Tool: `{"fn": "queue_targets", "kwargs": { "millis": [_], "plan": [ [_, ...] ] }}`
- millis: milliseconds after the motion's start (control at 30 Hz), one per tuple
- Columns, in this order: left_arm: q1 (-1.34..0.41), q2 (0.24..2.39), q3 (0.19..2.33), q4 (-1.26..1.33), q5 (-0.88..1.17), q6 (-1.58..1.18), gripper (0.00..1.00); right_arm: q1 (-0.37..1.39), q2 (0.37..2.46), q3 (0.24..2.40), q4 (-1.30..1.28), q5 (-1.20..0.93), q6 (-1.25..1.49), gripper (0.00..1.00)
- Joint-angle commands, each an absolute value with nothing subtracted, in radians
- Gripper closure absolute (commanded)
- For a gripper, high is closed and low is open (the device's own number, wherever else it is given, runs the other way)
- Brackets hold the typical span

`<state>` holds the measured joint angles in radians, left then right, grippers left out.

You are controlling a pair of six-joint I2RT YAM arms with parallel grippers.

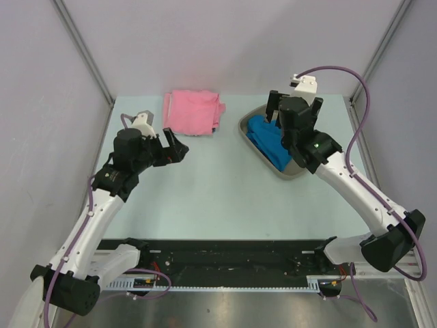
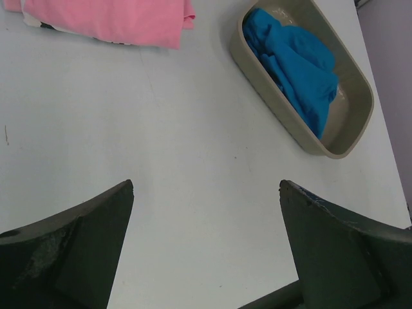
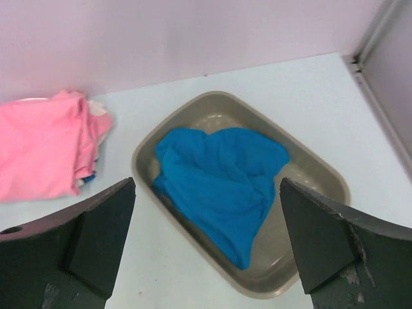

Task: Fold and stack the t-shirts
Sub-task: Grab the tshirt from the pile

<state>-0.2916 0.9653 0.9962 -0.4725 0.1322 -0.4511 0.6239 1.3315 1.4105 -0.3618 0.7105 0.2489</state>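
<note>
A crumpled bright blue t-shirt (image 1: 268, 140) (image 2: 296, 61) (image 3: 219, 177) lies inside the grey-beige tray (image 1: 290, 175) (image 2: 270, 106) (image 3: 197, 243) at the back right. The pink t-shirt (image 1: 193, 113) (image 2: 109, 19) (image 3: 38, 151) lies folded on the table at the back, left of the tray. My right gripper (image 1: 294, 106) (image 3: 207, 183) hangs above the tray and the blue shirt, open, holding nothing. My left gripper (image 1: 179, 145) (image 2: 206, 185) is open over bare table, just in front of the pink shirt, with nothing between its fingers.
Pale walls with metal corner posts (image 1: 82, 48) close in the table on three sides. A black rail (image 1: 225, 260) with the arm bases runs along the near edge. Bare tabletop (image 1: 205, 191) lies between the two arms.
</note>
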Motion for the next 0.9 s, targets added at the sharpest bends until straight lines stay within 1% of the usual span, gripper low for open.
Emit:
{"fn": "queue_targets", "kwargs": {
  "millis": [0, 133, 233, 267, 300, 367, 667, 867],
  "plan": [
    [-0.295, 0.936, 0.999, -0.425, 0.129, -0.431, 0.00, 0.604, 1.368, 1.425, -0.339, 0.845, 0.201, 0.00],
    [-0.296, 0.927, 0.973, -0.413, 0.143, -0.442, 0.00, 0.523, 1.448, 1.422, -0.383, 0.757, 0.216, 0.00],
    [-0.295, 0.913, 0.948, -0.400, 0.156, -0.451, 0.00, 0.416, 1.518, 1.424, -0.431, 0.611, 0.291, 0.00],
    [-0.295, 0.911, 0.933, -0.397, 0.156, -0.453, 0.00, 0.390, 1.564, 1.424, -0.443, 0.519, 0.311, 0.00],
    [-0.295, 0.907, 0.927, -0.400, 0.156, -0.456, 0.00, 0.341, 1.586, 1.420, -0.451, 0.481, 0.360, 0.00],
    [-0.295, 0.897, 0.911, -0.406, 0.164, -0.454, 0.00, 0.307, 1.655, 1.417, -0.450, 0.412, 0.382, 0.00],
    [-0.296, 0.859, 0.877, -0.408, 0.204, -0.460, 0.00, 0.272, 1.844, 1.417, -0.356, 0.345, 0.400, 0.00],
    [-0.295, 0.873, 0.882, -0.422, 0.190, -0.453, 0.00, 0.279, 1.966, 1.417, -0.362, 0.334, 0.434, 0.00]
  ]
}}
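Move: The blue t-shirt in the box lies about 7 cm ahead of the open right hand, neither left nor right of it, and some 31 cm below. The box's middle is about 4 cm to the right of the shirt's and level with it in reach; the pink t-shirt sits roughly 33 cm left of the hand and 19 cm ahead. From the left hand the blue t-shirt is around 16 cm ahead, 33 cm right and 22 cm down. Right hand, fingers still wide open, plunges about 26 cm and forward onto the blue t-shirt's right side, tipping downward. ##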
